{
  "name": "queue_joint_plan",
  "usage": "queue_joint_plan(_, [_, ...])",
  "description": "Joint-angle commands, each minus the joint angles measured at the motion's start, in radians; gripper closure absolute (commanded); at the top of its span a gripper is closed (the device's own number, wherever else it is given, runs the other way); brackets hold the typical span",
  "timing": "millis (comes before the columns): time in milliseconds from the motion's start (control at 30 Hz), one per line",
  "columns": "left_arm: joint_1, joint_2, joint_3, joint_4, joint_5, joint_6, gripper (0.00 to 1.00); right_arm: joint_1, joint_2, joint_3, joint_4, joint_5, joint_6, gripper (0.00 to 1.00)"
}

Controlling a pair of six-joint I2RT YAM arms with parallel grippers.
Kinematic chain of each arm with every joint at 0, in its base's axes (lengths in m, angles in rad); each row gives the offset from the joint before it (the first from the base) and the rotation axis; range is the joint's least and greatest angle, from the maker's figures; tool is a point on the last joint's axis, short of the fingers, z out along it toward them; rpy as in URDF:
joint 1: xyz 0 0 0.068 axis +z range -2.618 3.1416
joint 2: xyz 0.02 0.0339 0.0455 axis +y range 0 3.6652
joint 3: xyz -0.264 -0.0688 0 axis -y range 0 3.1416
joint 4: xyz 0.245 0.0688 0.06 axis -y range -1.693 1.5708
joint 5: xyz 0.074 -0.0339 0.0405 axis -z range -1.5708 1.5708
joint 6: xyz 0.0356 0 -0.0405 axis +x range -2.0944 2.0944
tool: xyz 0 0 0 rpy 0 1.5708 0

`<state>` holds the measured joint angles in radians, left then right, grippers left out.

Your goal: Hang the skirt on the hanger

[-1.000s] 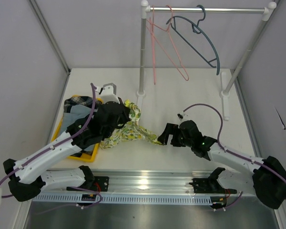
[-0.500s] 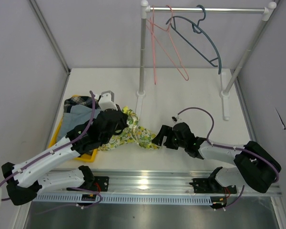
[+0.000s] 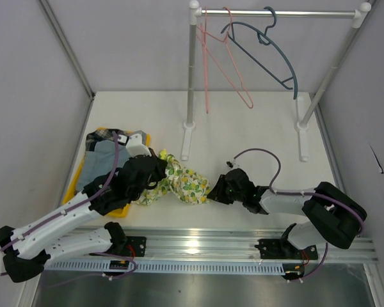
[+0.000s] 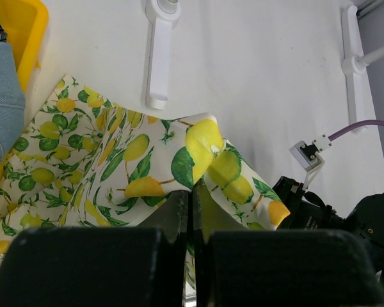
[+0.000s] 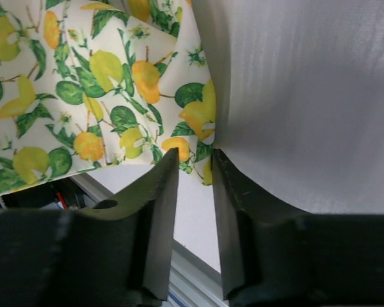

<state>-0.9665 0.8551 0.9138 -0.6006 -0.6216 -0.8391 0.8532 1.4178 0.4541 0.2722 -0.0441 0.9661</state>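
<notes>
The lemon-print skirt [image 3: 182,182] lies bunched on the table between both arms. My left gripper [image 3: 161,167] is shut on a fold of the skirt [image 4: 115,147]; in the left wrist view its fingertips [image 4: 179,201] pinch the cloth. My right gripper [image 3: 212,192] is at the skirt's right edge. In the right wrist view that gripper [image 5: 195,160] has a narrow gap between its jaws, and the hem of the skirt [image 5: 83,83] just reaches the tips. The pink hanger [image 3: 225,61] hangs from the rack's rail, far from both grippers.
A blue-grey hanger [image 3: 272,54] hangs beside the pink one. A yellow bin [image 3: 118,210] with a denim shirt [image 3: 102,160] and a plaid shirt sits at the left. The rack's post [image 3: 191,77] and its foot [image 4: 159,57] stand just behind the skirt.
The right gripper slid left to the skirt's edge and narrowed its jaws from wide open. The left gripper moved down and toward the near edge, dragging the skirt with it.
</notes>
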Motion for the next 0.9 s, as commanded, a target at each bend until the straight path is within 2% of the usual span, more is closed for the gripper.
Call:
queue_joint_plan(0, [-0.008,-0.034,-0.006,0.022,-0.010,-0.018,1.00,0.000,0.009,0.050,-0.022,0.075,-0.015,0.79])
queue_joint_plan(100, [-0.008,-0.047,-0.016,0.015,-0.013,-0.012,1.00,0.000,0.030,0.086,-0.048,0.076,-0.043,0.92])
queue_joint_plan(133, [-0.008,-0.053,-0.018,0.012,-0.013,-0.011,1.00,-0.002,0.033,0.098,-0.062,0.075,-0.052,1.00])
queue_joint_plan(267, [-0.008,-0.064,-0.021,0.024,-0.015,0.015,1.00,-0.008,-0.028,0.133,-0.145,0.116,-0.076,1.00])
queue_joint_plan(433, [0.018,-0.022,0.048,0.082,0.019,0.118,1.00,-0.081,-0.248,0.201,-0.353,0.144,-0.135,1.00])
queue_joint_plan(533, [0.098,0.051,0.106,0.165,0.141,0.196,1.00,-0.198,-0.366,0.308,-0.476,0.119,-0.202,1.00])
queue_joint_plan(633, [0.198,0.165,0.212,0.263,0.264,0.280,1.00,-0.377,-0.395,0.477,-0.563,0.055,-0.286,1.00])
queue_joint_plan(700, [0.284,0.281,0.331,0.320,0.337,0.302,1.00,-0.527,-0.347,0.578,-0.587,-0.041,-0.332,1.00])
queue_joint_plan(733, [0.345,0.324,0.365,0.332,0.444,0.307,1.00,-0.564,-0.295,0.686,-0.593,-0.095,-0.346,1.00])
queue_joint_plan(767, [0.368,0.364,0.466,0.343,0.485,0.304,1.00,-0.592,-0.268,0.743,-0.600,-0.108,-0.363,1.00])
queue_joint_plan(867, [0.411,0.479,0.596,0.415,0.589,0.328,1.00,-0.683,-0.165,0.957,-0.662,-0.161,-0.405,1.00])
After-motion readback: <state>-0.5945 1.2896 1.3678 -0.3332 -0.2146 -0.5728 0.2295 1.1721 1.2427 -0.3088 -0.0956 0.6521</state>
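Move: The right hand is low over the table, its half-open fingers astride the skirt's free corner, practically at the hand point. From there the near end of the slanting pink hanger is some 16 cm ahead, 12 cm right and 33 cm higher. The left hand already grips the skirt; that same end is about 15 cm ahead of it, 30 cm right and 14 cm up, the other pink hanger's near end 13 ahead, 16 right and 13 up. The basket's middle is 8 ahead, 20 left and 21 below. Up, then also forward and rightward, the right hand sweeps about 30 cm higher and 17 forward towards the pink hangers, having first shut its fingers on the skirt's corner almost in place; its wrist tips up some 30 degrees and turns clockwise. The left hand keeps its pinch, waits nearly still, then carries its part forward and up about 15 cm, drifting slightly right. ##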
